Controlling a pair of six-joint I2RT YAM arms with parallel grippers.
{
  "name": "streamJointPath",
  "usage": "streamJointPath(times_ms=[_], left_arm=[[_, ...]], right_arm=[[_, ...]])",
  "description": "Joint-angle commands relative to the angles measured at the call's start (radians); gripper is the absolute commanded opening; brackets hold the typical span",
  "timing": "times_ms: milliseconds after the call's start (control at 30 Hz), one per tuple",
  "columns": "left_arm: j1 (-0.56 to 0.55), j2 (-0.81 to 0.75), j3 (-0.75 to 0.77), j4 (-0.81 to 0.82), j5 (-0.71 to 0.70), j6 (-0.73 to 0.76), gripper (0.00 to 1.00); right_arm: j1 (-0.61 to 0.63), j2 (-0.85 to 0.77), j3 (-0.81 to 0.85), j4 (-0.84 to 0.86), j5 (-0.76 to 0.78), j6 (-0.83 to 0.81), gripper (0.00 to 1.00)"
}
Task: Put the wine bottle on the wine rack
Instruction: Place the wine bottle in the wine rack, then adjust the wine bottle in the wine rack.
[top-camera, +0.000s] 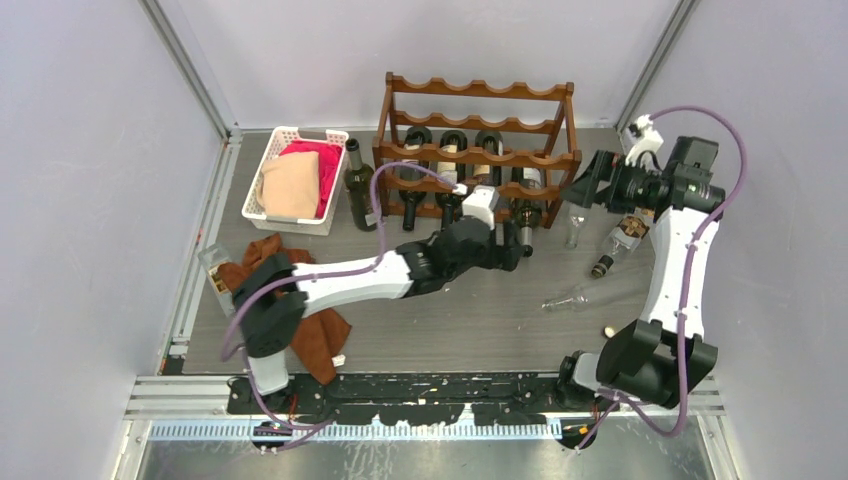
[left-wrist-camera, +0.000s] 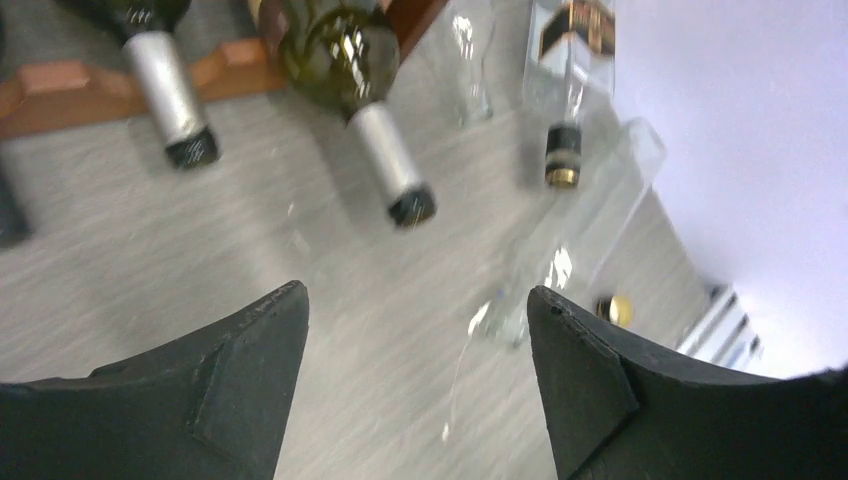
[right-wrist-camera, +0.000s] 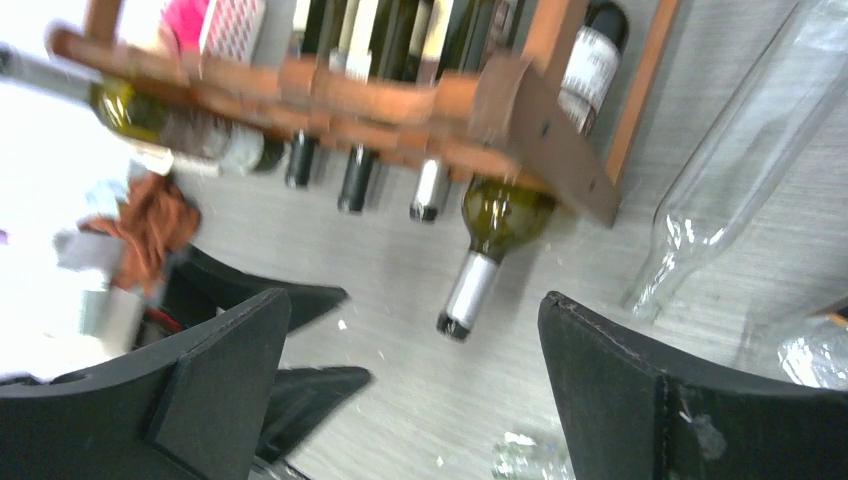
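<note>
The dark reddish-brown wine rack stands at the back middle, with several bottles lying in its lower tiers. A green wine bottle with a silver neck lies in the rack's bottom right slot, neck pointing to the front. My left gripper sits just in front of that neck, open and empty. My right gripper hovers by the rack's right end, open and empty. The left fingers show in the right wrist view.
Right of the rack are a clear bottle, a labelled clear bottle lying down, another clear bottle and a cork. A dark bottle stands by the white basket. A brown cloth lies front left.
</note>
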Motion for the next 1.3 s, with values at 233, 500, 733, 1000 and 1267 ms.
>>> streamJointPath(times_ms=[233, 500, 733, 1000, 1267], left_arm=[[0.027, -0.659, -0.421, -0.043, 0.188, 0.383, 0.83], [0.034, -0.939, -0.643, -0.035, -0.035, 0.355, 0.83], [0.036, -1.068, -0.746, 0.026, -0.141, 0.350, 0.84], [0.050, -1.075, -0.753, -0.008, -0.191, 0.355, 0.84], [0.067, -1.051, -0.763, -0.002, -0.189, 0.336, 0.83]], right_arm=[[0.212, -0.293, -0.403, 0.084, 0.230, -0.156, 0.99], [0.415, -0.286, -0.614, 0.482, 0.521, 0.021, 0.74], [0.569, -0.129, -0.613, 0.629, 0.908, 0.189, 0.70], [0.634, -0.072, -0.677, 0.724, 0.995, 0.153, 0.66], [0.662, -0.078, -0.699, 0.703, 1.008, 0.172, 0.58]])
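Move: From my right hand, the silver-capped neck of the fourth wine bottle, jutting out of the rack's right end, lies about 8 cm to the left, 2 cm ahead and some 22 cm below. The third bottle's neck is roughly 9 cm to the left of it and 6 cm farther out; the rack's front right foot is about 6 cm to its right and 5 cm farther. From my left hand the jutting neck lies about 8 cm ahead, 7 cm right and 13 cm below. I bring my empty right hand down some 20 cm, swinging back and left around the rack's right end, then forward again to the jutting neck, ending about 7 cm farther left. The wrist rolls about 30 degrees so the fingers point more steeply down, narrowing from wide open to stand either side of the neck. My open left hand clears out, some 25 cm left, also back and up, its fingers levelling. ##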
